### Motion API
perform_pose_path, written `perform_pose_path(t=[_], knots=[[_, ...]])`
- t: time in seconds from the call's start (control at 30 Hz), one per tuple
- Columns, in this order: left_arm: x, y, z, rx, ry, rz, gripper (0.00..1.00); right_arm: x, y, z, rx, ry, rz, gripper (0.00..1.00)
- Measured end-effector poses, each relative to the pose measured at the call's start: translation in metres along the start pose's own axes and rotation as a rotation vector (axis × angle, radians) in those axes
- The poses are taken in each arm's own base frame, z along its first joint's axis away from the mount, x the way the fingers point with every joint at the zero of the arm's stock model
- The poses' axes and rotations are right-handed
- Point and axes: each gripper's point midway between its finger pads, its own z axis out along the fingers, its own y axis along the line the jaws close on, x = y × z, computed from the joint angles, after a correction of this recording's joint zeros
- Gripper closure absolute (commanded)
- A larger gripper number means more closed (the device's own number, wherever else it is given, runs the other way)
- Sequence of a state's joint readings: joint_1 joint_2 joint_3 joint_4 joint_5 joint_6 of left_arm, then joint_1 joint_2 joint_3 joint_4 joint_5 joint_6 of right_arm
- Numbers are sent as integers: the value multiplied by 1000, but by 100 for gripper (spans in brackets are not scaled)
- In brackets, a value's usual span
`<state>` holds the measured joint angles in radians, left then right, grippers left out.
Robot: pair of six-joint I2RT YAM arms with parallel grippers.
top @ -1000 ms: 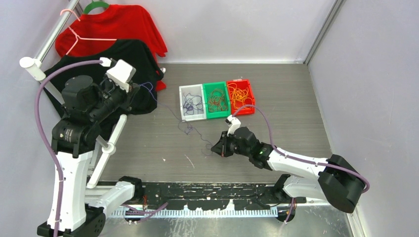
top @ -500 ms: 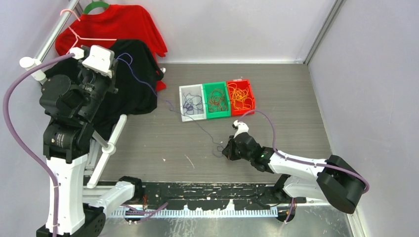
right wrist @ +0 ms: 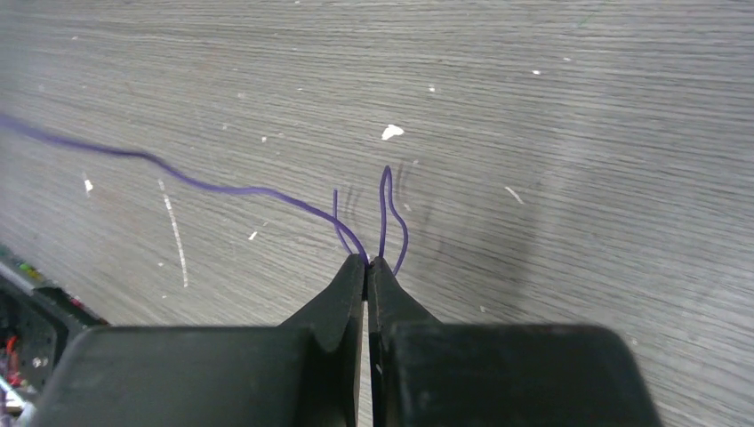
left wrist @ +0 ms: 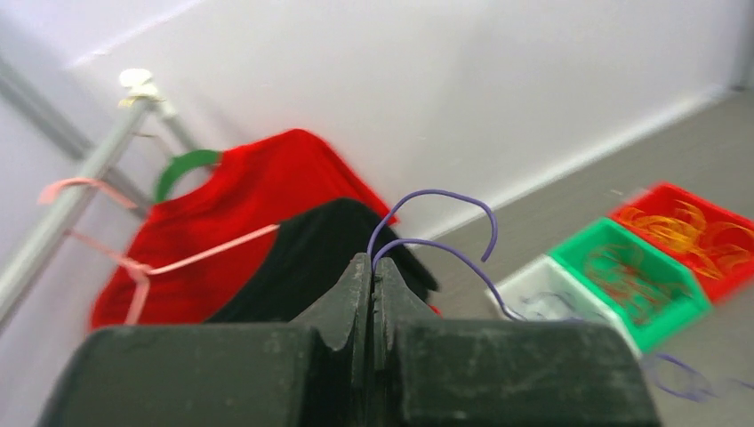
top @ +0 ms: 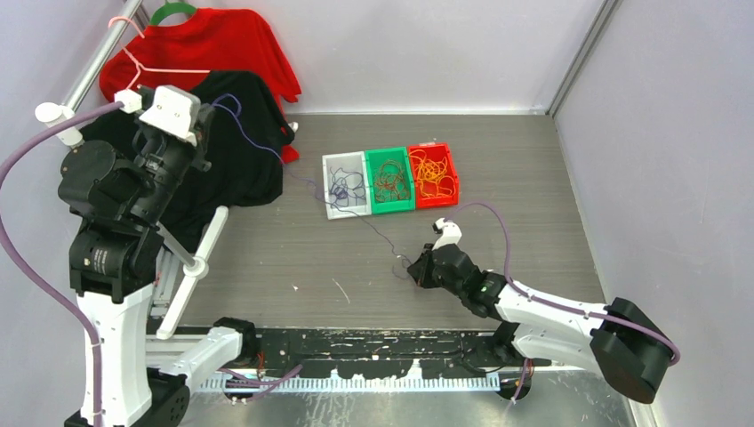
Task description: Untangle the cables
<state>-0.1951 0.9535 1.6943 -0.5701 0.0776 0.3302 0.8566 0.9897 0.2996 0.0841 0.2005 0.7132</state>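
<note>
One thin purple cable [top: 373, 227] stretches across the table between both grippers. My left gripper [top: 212, 116] is raised high at the back left, in front of the black shirt, and is shut on one end; a purple loop [left wrist: 445, 194] arcs out of its tips [left wrist: 372, 262]. My right gripper [top: 416, 267] sits low over the table near the front middle, shut on the other end, with short purple loops [right wrist: 388, 213] sticking out of its tips [right wrist: 366, 261]. More cables lie sorted in three bins: purple in the white bin [top: 330, 189], red-brown in the green bin [top: 370, 182], orange in the red bin [top: 453, 173].
A red shirt [top: 213, 49] and a black shirt [top: 244, 169] hang on a metal rack [top: 93, 62] at the back left. A white rod [top: 196, 267] leans by the left arm's base. Grey walls close in the table at the back and right.
My left gripper has swung up and to the left with its cable end, pulling the cable straighter. My right gripper has moved a little right and down, still on its end.
</note>
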Motion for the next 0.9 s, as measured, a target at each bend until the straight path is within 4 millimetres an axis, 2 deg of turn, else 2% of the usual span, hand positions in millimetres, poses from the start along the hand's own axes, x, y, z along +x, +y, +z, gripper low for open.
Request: perform_pose_path(t=[0.13, 0.3, 0.43, 0.57, 0.6, 0.67, 0.73, 0.83, 0.9], knots=[[10, -39, -5, 188, 29, -81, 100, -5, 15, 1, -69, -10, 1, 95], [32, -84, -16, 390, 107, -207, 100, -27, 46, 6, -156, -51, 4, 95], [66, -116, -21, 508, 227, -312, 100, -52, 74, 8, -232, -103, 13, 95], [97, -139, -19, 582, 341, -409, 100, -89, 107, 16, -307, -150, 31, 96], [103, -142, -16, 589, 364, -426, 100, -98, 112, 19, -316, -158, 35, 96], [116, -147, -3, 596, 410, -455, 100, -131, 132, 28, -348, -190, 45, 96], [127, -150, 14, 596, 443, -469, 100, -151, 138, 36, -348, -209, 49, 96], [145, -154, 45, 590, 488, -479, 100, -195, 159, 58, -369, -236, 44, 96], [158, -157, 69, 590, 514, -483, 100, -214, 166, 74, -374, -246, 36, 95]])
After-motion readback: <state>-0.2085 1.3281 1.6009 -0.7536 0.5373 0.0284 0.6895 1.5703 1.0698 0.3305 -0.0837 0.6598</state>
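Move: The white bin, where the purple cable strung between my hands is going, lies about 22 cm ahead, 15 cm left and 4 cm below my right hand. From my raised left hand it is roughly 17 cm ahead, 20 cm right and 53 cm down. The green bin adjoins it, its middle some 10 cm to the right of the white bin's, and the red bin sits another 10 cm right, both level with it in depth. I bring both closed hands in towards the white bin, still pinching the purple cable. My left hand sinks about 19 cm and swings 11 cm right, drawing back slightly before pushing forward, while its fingers tip down and turn clockwise. My right hand lifts off low over the table, rising, reaching forward and going left, some 15 cm or more each way, its fingertips tilting up. ##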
